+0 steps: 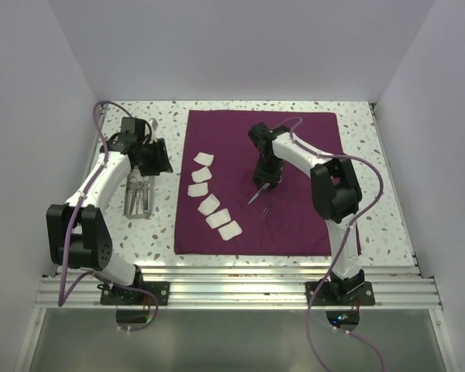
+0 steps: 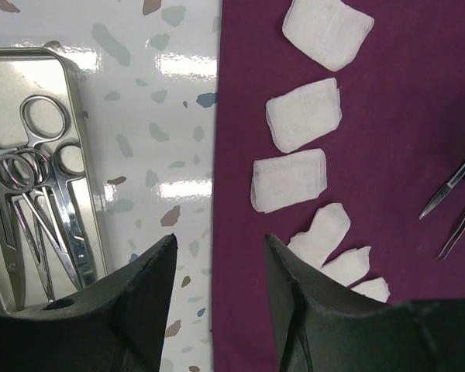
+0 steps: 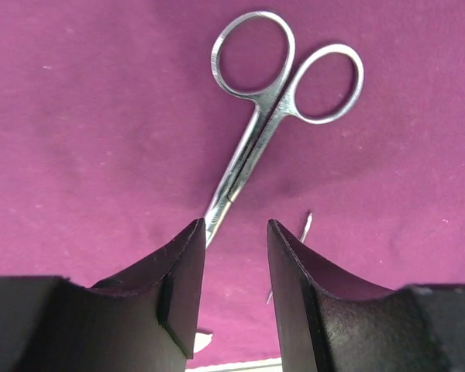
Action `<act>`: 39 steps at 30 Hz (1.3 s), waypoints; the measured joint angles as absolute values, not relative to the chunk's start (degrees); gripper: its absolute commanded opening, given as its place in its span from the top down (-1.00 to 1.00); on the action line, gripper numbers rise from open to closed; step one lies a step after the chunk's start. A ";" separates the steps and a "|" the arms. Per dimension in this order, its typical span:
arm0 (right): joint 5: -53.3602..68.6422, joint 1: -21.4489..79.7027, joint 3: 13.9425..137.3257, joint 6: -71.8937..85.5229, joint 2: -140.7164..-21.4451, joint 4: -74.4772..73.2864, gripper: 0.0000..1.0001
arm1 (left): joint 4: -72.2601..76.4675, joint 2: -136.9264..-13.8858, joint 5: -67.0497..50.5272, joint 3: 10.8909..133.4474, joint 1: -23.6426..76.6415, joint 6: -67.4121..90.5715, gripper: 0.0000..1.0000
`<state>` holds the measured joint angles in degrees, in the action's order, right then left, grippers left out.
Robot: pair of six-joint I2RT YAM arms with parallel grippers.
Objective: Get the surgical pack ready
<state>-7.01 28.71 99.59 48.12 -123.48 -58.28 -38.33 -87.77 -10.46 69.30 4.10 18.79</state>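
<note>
The maroon cloth [image 1: 294, 217] lies flat in the middle of the table. Several white gauze squares [image 1: 209, 204] run in a slanted line along its left part, and they also show in the left wrist view as gauze [image 2: 304, 114]. A steel tray [image 1: 139, 198] left of the cloth holds scissors and forceps [image 2: 39, 186]. My left gripper [image 2: 219, 248] hangs open and empty over the cloth's left edge, between tray and gauze. One pair of scissors [image 3: 252, 147] rests on the cloth [image 3: 93, 116]. My right gripper [image 3: 235, 229] is open just above its blades, gripping nothing.
A thin second instrument [image 1: 267, 206] lies on the cloth beside the scissors; its tip [image 3: 304, 229] shows by my right finger. White walls enclose the speckled table [image 1: 151, 232] on three sides. An aluminium rail [image 1: 232, 283] runs along the near edge.
</note>
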 measured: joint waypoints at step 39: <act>-6.48 28.38 96.25 50.30 -123.94 -56.03 1.00 | -38.30 -88.20 -16.88 70.91 4.10 20.05 -0.10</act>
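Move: The scissors lie right under the right hand, their middle about 2 cm below it and 1 cm to its left. The tweezers lie 5 cm back of that hand; the nearest gauze pads are 12 cm back and 10 cm left, and 9 cm back and 14 cm left. From the left hand the scissors are some 28 cm right, 3 cm back and 12 cm down. Right hand sinks about 2 cm, then closes, pinching the scissors near their pivot; left hand drifts right slightly. ##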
